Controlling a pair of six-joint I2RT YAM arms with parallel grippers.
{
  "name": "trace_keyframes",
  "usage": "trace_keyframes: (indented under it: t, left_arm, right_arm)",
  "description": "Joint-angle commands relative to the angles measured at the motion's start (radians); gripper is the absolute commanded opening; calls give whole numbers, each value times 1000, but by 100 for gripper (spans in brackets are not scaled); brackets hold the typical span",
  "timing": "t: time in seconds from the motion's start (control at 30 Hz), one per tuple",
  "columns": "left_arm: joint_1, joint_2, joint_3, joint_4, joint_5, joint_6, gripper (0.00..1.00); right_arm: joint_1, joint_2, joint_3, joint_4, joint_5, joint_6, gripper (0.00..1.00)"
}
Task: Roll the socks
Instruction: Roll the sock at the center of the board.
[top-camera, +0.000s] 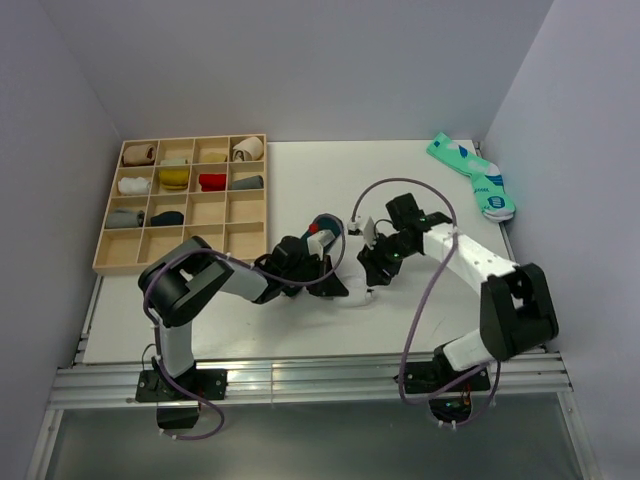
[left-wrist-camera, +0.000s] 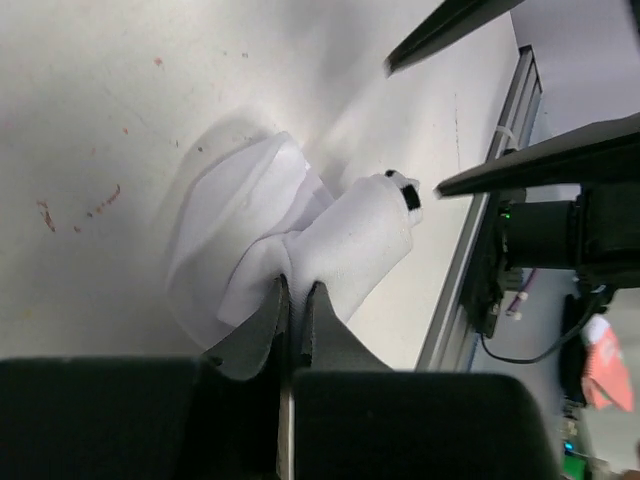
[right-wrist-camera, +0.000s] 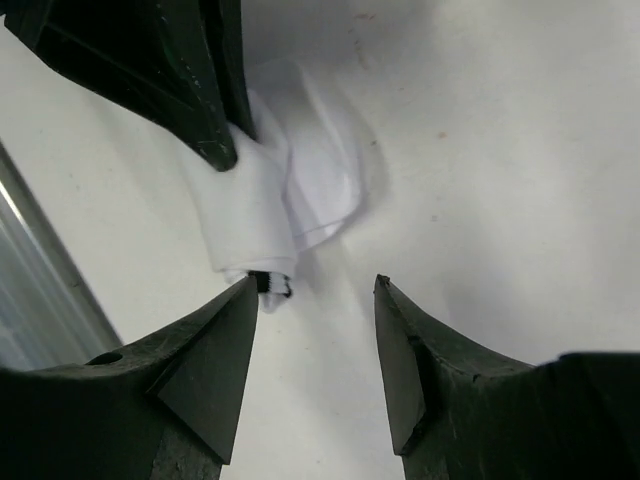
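Observation:
The white sock (left-wrist-camera: 345, 235) lies bunched and partly rolled on the table, and a black stripe shows at its end (right-wrist-camera: 268, 282). My left gripper (left-wrist-camera: 297, 290) is shut on a fold of its fabric. In the top view the left gripper (top-camera: 338, 285) meets the white sock (top-camera: 358, 294) near the table's front middle. My right gripper (right-wrist-camera: 312, 288) is open just short of the sock's striped end and holds nothing; it shows in the top view as the right gripper (top-camera: 375, 268). The dark green sock (top-camera: 322, 226), with red on it, lies behind the left wrist, partly hidden.
A wooden compartment tray (top-camera: 255, 205) with several rolled socks stands at the back left. A mint-green pair (top-camera: 470, 172) lies at the back right by the wall. The table's metal front rail (left-wrist-camera: 470, 260) runs close to the sock.

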Motion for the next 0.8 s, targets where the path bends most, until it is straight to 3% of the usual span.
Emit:
trace_keyframes:
  t: [0.0, 0.33, 0.57, 0.77]
  left_arm:
    - [1, 53, -23, -189, 51, -48, 0]
    - [14, 82, 74, -348, 164, -108, 0]
    - [17, 102, 154, -494, 183, -82, 0]
    - [23, 123, 184, -522, 207, -91, 0]
  right_arm:
    - [-19, -136, -61, 98, 6, -51, 58]
    - [3, -385, -255, 113, -43, -232, 59]
    - [175, -470, -358, 197, 89, -208, 61]
    - [283, -472, -409, 245, 143, -194, 61]
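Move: The white sock is already pinched in the left fingers, its rolled bulk about 2 cm to that hand's right, level fore and aft and 1 cm below. From the right hand, its middle lies roughly 4 cm left, 2 cm back and 4 cm below. The green sock's middle is some 7 cm ahead, 9 cm left and 3 cm below the left hand; from the right, about 6 cm ahead, 15 cm left and 6 cm below. Back towards the bases by about 7 cm, the right hand swings in a low arc, rising 2 cm before sinking 3, to line its half-open fingers up with the white sock's striped end; it turns counter-clockwise while its fingertips tip forward, some 20 degrees each. The left hand keeps its pinch, easing back about 2.5 cm and rolling some 20 degrees about its fingers. ##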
